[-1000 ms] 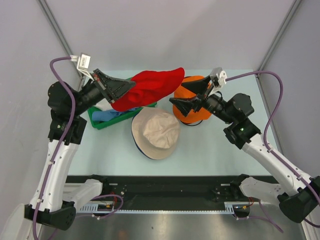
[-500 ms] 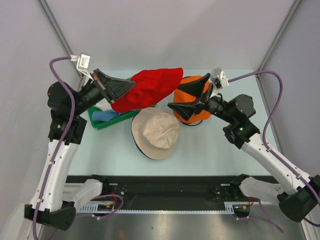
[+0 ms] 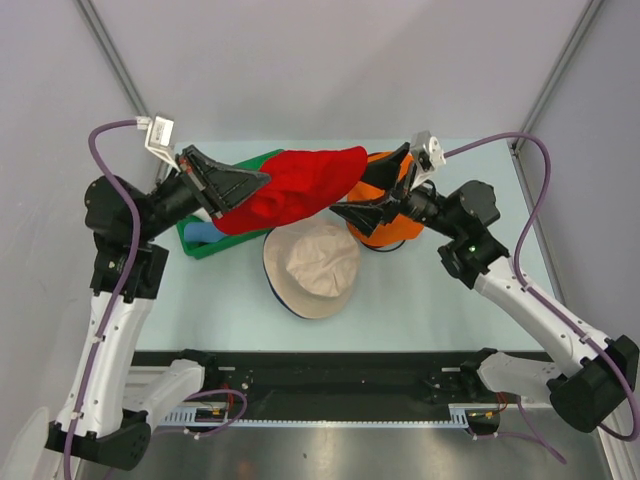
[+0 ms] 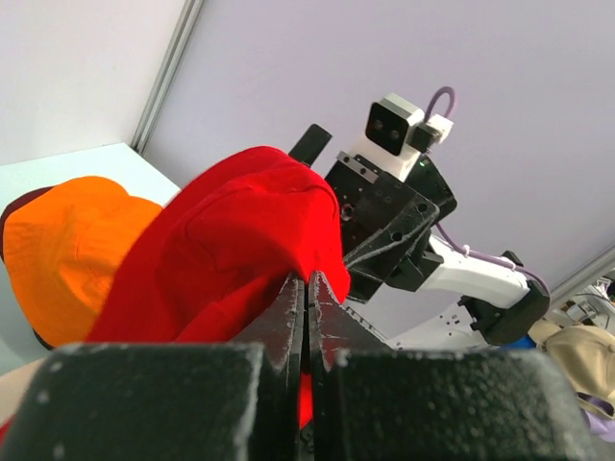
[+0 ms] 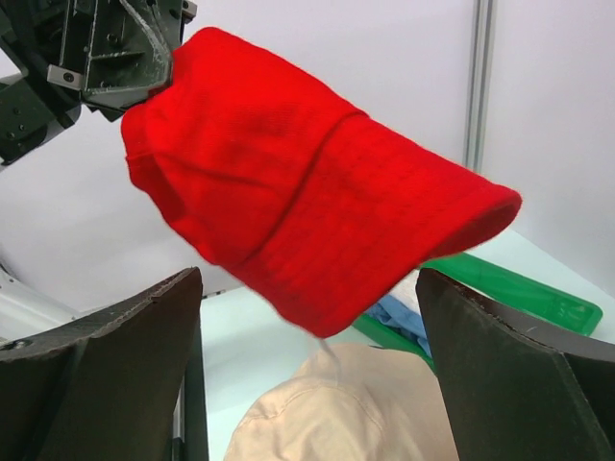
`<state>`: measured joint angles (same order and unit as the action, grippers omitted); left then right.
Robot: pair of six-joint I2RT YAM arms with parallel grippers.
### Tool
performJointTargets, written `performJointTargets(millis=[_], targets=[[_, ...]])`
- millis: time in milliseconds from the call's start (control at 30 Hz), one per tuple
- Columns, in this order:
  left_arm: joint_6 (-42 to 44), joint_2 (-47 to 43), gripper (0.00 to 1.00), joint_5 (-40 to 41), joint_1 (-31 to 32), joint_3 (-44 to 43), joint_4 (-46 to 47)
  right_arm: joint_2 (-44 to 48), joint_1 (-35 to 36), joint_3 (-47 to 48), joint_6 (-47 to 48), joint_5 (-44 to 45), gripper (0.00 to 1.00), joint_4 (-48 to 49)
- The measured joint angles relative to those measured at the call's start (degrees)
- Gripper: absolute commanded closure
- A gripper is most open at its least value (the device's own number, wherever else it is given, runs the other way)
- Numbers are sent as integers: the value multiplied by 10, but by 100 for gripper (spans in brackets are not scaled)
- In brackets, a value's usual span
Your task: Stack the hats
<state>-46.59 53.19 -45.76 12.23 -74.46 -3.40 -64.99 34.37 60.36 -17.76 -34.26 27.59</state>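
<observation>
My left gripper (image 3: 262, 182) (image 4: 307, 280) is shut on the red hat (image 3: 300, 185) (image 4: 231, 259) and holds it in the air over the table's far middle. The hat's free end droops between the fingers of my open right gripper (image 3: 350, 192) (image 5: 307, 288) without touching either of them; from the right wrist the red hat (image 5: 307, 182) fills the upper view. Below it, a beige hat (image 3: 312, 265) (image 5: 336, 413) lies on the table with a dark brim showing under it. An orange hat (image 3: 395, 232) (image 4: 67, 240) sits behind the right gripper.
A green tray (image 3: 205, 246) (image 5: 519, 288) at the far left holds a light blue hat (image 3: 200, 232) (image 5: 399, 317). A dark maroon edge (image 4: 14, 206) shows under the orange hat. Grey walls and frame posts close in the table's back and sides.
The left arm has shifted the red hat a little left and towards me. The right gripper has moved left, so the hat's free end now hangs between its open fingers.
</observation>
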Motion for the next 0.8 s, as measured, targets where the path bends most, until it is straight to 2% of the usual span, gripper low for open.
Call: performJointTargets(millis=[100, 133, 200, 333, 433, 800], targets=[[0, -5, 100, -1, 0, 4, 3, -3, -1, 2, -7, -5, 13, 7], [0, -5, 100, -1, 0, 6, 4, -3, 0, 2, -10, -7, 22, 10], [0, -3, 100, 1, 0, 11, 6, -2, 3, 2, -15, -7, 28, 15], [1, 7, 100, 13, 0, 22, 8, 7, 15, 2, -19, -1, 80, 10], [2, 21, 100, 27, 0, 24, 8, 16, 35, 3, -21, 15, 100, -4], [37, 144, 100, 76, 0, -7, 7, 14, 86, 75, -21, 140, 100, -113]])
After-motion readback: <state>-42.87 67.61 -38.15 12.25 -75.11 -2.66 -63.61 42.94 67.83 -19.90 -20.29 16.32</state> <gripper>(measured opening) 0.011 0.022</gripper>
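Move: Between the two hands hangs the red hat, held by the left, its middle roughly 4 cm right, 1 cm ahead and 3 cm below the left hand. From the open right hand that middle is about 10 cm left, 2 cm back and 2 cm higher. The beige hat lies 8 cm left, 7 cm back and 28 cm below the right hand; the orange hat 6 cm right, 8 cm ahead and 27 cm below. Closing fully on the red hat's near, free brim edge, the right fingers pinch it while that hand draws back about 3 cm, then lifts some 3 cm and eases slightly forward again. The left hand keeps its grip and, after a brief pause, carries its side about 11 cm forward and 6 cm down, tipping its fingers down roughly 10 degrees. ##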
